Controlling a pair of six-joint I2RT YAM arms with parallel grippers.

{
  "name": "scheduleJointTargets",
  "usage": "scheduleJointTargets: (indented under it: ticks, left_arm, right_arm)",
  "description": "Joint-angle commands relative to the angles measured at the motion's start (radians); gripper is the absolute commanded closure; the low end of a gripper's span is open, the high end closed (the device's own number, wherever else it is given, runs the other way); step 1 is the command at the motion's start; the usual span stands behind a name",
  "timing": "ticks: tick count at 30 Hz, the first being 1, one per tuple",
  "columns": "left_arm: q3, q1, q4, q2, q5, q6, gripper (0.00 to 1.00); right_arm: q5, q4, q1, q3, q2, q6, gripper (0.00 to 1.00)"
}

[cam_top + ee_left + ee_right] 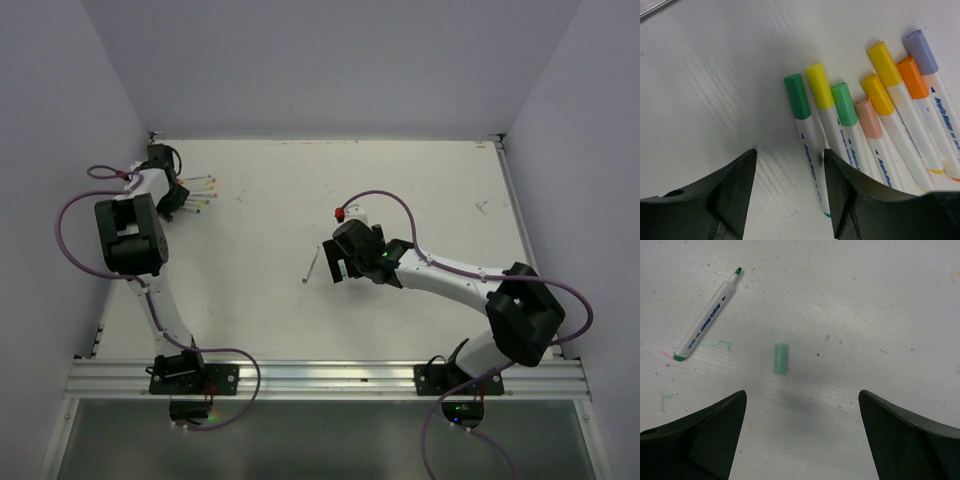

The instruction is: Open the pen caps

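Several capped pens [900, 135] lie side by side on the white table, also seen far left in the top view as pens [200, 190]. Their pen caps are green [797, 96], yellow [819, 86], green [844, 104], peach [868, 117], yellow [878, 94], orange [912, 76] and lavender [920, 51]. My left gripper [790, 152] [172, 200] hovers open just before them; the leftmost green pen's body runs along its right finger [840, 190], unclamped. An uncapped pen [707, 315] [312, 266] with a green tip lies mid-table, its loose green cap [781, 358] beside it. My right gripper [801, 392] [335, 262] stands wide open short of that cap.
The table surface [880, 315] carries faint ink marks. White walls close the table in at left, back and right. Purple cables [385, 200] loop over both arms, with a red fitting [340, 212] above the right wrist. A metal rail [330, 378] runs along the near edge.
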Motion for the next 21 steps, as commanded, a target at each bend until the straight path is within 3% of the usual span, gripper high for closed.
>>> scheduleJointTargets:
  ticks: [1,6,10,15,19,21]
  left_arm:
    - [-0.024,-0.008,-0.098,0.030,-0.058,-0.032,0.41]
    - [-0.064,-0.014,-0.068,0.019,-0.057,-0.026,0.43]
    - [-0.075,-0.022,-0.057,0.021,-0.055,-0.014,0.58]
    - [-0.156,-0.023,-0.003,-0.011,-0.023,0.017,0.65]
    - [-0.249,-0.022,0.066,-0.080,-0.008,0.028,0.94]
    - [-0.311,-0.020,0.089,-0.113,0.023,0.032,1.00]
  right_arm:
    - [0.012,0.029,-0.005,-0.006,-0.045,-0.003,0.01]
    - [0.015,0.030,-0.005,-0.017,-0.063,0.002,0.01]
    - [0.029,0.029,-0.003,-0.026,-0.080,-0.001,0.01]
    - [0.049,0.023,-0.005,-0.035,-0.109,-0.002,0.02]
    - [0.047,0.035,-0.005,-0.051,-0.137,-0.002,0.01]
    - [0.044,0.015,-0.005,-0.042,-0.129,0.002,0.02]
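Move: The dark green-capped pen lies almost left-right, cap to the left, its middle about 2 cm ahead of the left hand and 1 cm below, level with it sideways. The yellow-capped pen beside it is some 3 cm ahead of the hand; the light green one is about 5 cm ahead and 2 to the right; the peach one about 6 ahead and 3 to the right. From the right hand, the dark green pen is roughly 46 cm left, 21 ahead and 7 lower. Pinching the dark green pen's white body just below its cap, the left fingers close almost fully, with the farther finger drawing it back as the hand pulls about 3 cm back towards the base, low over the table and away from the other pens. The open, empty right hand rises about 2 cm. ##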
